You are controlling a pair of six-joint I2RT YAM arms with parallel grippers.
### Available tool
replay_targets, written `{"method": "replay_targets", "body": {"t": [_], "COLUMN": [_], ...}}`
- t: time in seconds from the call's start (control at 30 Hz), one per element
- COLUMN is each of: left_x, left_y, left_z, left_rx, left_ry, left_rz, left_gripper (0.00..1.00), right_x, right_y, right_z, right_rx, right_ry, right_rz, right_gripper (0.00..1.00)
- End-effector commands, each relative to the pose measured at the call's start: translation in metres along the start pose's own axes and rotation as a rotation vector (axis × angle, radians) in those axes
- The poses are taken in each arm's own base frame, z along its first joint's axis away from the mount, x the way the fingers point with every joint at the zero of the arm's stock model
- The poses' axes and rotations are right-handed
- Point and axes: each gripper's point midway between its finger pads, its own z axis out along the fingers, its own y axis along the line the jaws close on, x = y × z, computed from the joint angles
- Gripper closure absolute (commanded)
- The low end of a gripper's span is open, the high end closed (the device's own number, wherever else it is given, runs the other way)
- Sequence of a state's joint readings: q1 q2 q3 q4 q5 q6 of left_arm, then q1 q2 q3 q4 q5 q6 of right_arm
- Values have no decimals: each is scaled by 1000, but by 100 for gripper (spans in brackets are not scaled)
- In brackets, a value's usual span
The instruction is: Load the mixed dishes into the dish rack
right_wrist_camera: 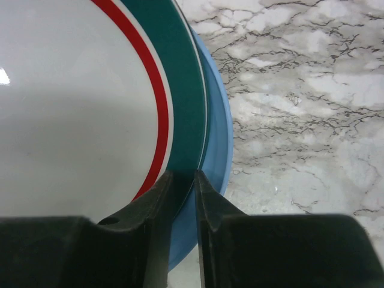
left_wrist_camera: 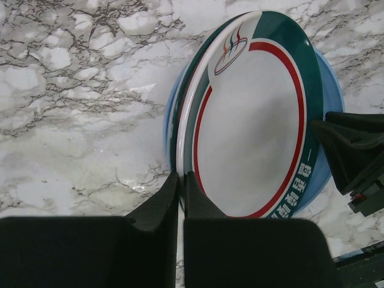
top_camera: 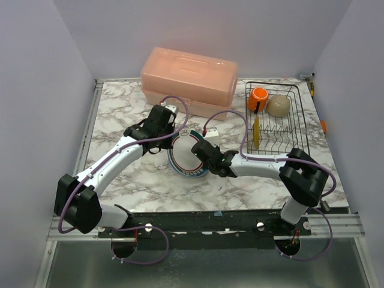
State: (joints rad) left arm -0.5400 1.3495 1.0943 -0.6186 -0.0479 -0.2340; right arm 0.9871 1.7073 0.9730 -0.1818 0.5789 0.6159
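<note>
A white plate (top_camera: 183,158) with a green and red rim is held tilted over a blue plate (top_camera: 191,174) mid-table. My left gripper (top_camera: 170,140) is shut on the white plate's rim (left_wrist_camera: 252,132), fingertips pinched together (left_wrist_camera: 181,177). The blue plate (left_wrist_camera: 333,90) shows beneath. From the other side, my right gripper (top_camera: 199,153) straddles the green rim (right_wrist_camera: 186,90) with its jaws a little apart (right_wrist_camera: 185,174), over the blue plate (right_wrist_camera: 217,138). The black wire dish rack (top_camera: 298,120) at the back right holds an orange mug (top_camera: 259,98), a cream bowl (top_camera: 279,105) and an upright yellow plate (top_camera: 256,133).
A big pink lidded box (top_camera: 189,81) stands at the back, left of the rack. The right arm's dark fingers (left_wrist_camera: 351,150) show at the plate's far edge in the left wrist view. Purple cables loop over both arms. Grey walls close in the marble table.
</note>
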Motion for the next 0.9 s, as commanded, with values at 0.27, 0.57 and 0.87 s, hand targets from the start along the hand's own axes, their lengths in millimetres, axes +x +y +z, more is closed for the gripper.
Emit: {"method": "replay_targets", "body": {"t": [0.27,0.57,0.87], "left_x": [-1,-2,-2], "left_y": [7,9,10], "left_z": [-4,-9,-12], "left_rx": [-44,-53,-58], "left_ry": [-18,-29,-32], "left_rz": [-4,-3,-7], "left_gripper": [100,100,100], "right_x": [-25,-21,-19], "right_y": [16,88,144], "right_z": [-41,-76,-102], "right_rx": [-124,-380,-403], "right_ry": [-23,-103,-217], "right_rz": [-46,-167,-300], "right_gripper": [50,21,21]}}
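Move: My left hand already holds the raised left rim of the white plate, whose middle lies about 6 cm right, 2 cm back and 5 cm below it. From my right hand, at the plate's right rim, that middle is about 7 cm left and 2 cm ahead, nearly level. The blue plate beneath sits about 6 cm left, 1 cm ahead and 3 cm down; the yellow plate in the rack stands some 18 cm right and 7 cm ahead. I spread my right fingers wide, letting go at the plates' right rim, and rise about 5 cm clear. Then I swing that hand some 11 cm left and 8 cm back towards the white plate's near left side, turning it nearly 30 degrees counter-clockwise. My left hand stays almost in place, keeping its shut grip on the left rim. ##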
